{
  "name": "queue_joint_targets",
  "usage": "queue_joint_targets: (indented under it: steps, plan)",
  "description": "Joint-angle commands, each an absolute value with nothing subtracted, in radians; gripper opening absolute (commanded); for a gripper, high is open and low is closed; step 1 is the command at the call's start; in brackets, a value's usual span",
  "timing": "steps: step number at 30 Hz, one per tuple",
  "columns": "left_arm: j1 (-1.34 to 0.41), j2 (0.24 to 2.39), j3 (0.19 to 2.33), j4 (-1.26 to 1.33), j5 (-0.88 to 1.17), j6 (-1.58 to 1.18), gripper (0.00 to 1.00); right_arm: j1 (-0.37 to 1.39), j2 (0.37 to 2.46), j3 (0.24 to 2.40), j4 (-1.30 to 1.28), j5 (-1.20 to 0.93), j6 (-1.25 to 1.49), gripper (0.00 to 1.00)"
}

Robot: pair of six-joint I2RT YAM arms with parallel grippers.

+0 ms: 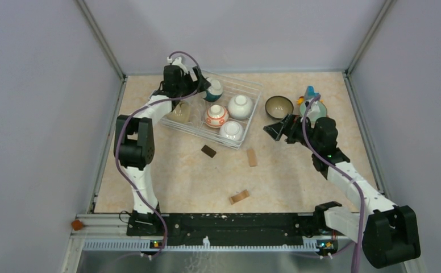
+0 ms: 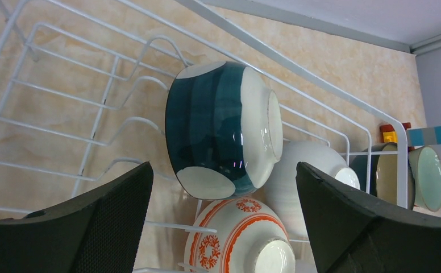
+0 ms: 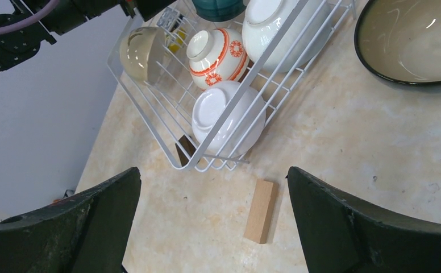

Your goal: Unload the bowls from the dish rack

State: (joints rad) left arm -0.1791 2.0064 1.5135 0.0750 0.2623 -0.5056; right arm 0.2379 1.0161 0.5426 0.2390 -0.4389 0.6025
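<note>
The white wire dish rack (image 1: 251,84) stands at the back centre of the table. In it lie a teal-and-white bowl (image 2: 218,131), an orange-patterned bowl (image 2: 235,239), two white bowls (image 1: 240,106) (image 3: 227,116) and a beige bowl (image 3: 141,54), all tipped or upside down. A dark-rimmed bowl (image 1: 279,106) sits upright on the table right of the rack, with a pale green bowl (image 2: 428,176) beyond it. My left gripper (image 1: 201,85) hangs open over the rack's back corner, close to the teal bowl and holding nothing. My right gripper (image 1: 278,128) is open above the table, right of the rack.
A light wooden block (image 3: 261,210) lies just in front of the rack's near corner. Another wooden block (image 1: 239,197) lies nearer the arms' bases, and a dark brown one (image 1: 208,151) close in front of the rack's front edge. Coloured toy bricks (image 1: 310,92) stand behind the pale green bowl. Grey walls enclose the table.
</note>
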Motion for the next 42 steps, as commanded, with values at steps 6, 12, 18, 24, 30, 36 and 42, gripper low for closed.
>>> queue_joint_targets:
  steps: [6, 12, 18, 24, 30, 36, 42]
  plan:
    - [-0.172, 2.069, 1.559, 0.134, 0.347, -0.598, 0.97, 0.241, 0.979, 0.527, 0.286, -0.43, 0.577, 0.99]
    - [-0.172, 2.108, 1.594, 0.133, 0.392, -0.627, 0.87, 0.241, 0.974, 0.523, 0.288, -0.428, 0.574, 0.99]
    - [-0.173, 2.107, 1.594, 0.144, 0.371, -0.628, 0.77, 0.241, 0.964, 0.514, 0.288, -0.425, 0.569, 0.99]
    - [-0.175, 2.103, 1.599, 0.142, 0.367, -0.576, 0.59, 0.241, 0.956, 0.507, 0.287, -0.416, 0.566, 0.99]
    - [-0.178, 2.069, 1.589, 0.145, 0.372, -0.542, 0.49, 0.241, 0.954, 0.507, 0.288, -0.413, 0.565, 0.99]
    - [-0.181, 2.037, 1.541, 0.222, 0.4, -0.556, 0.43, 0.241, 0.954, 0.506, 0.287, -0.411, 0.563, 0.99]
    - [-0.181, 2.059, 1.525, 0.283, 0.465, -0.621, 0.45, 0.241, 0.95, 0.509, 0.272, -0.404, 0.557, 0.98]
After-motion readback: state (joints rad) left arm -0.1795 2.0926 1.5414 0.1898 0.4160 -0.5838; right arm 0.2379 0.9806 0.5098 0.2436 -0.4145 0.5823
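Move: The blue bowl, on its side in the rack, has its middle some 3 cm ahead of the left hand, 5 cm to its right and 5 cm below. The orange-patterned bowl is about 10 cm back and 7 cm right of that hand, the large white bowl roughly 6 cm back and 18 cm right, the tan bowl 9 cm back and 11 cm left, all about 8 cm below. From the right hand, the blue bowl lies around 25 cm ahead, 26 cm left and 9 cm lower. Down about 3 cm and some 2 cm to the right, the left hand sinks its wide-open fingers around the near side of the blue bowl, then closes them to about half their opening, pinching it between the rim side and the outer wall. Closing on, it eases back up about 2 cm and slightly farther right, the wrist turning about 5 degrees clockwise. ##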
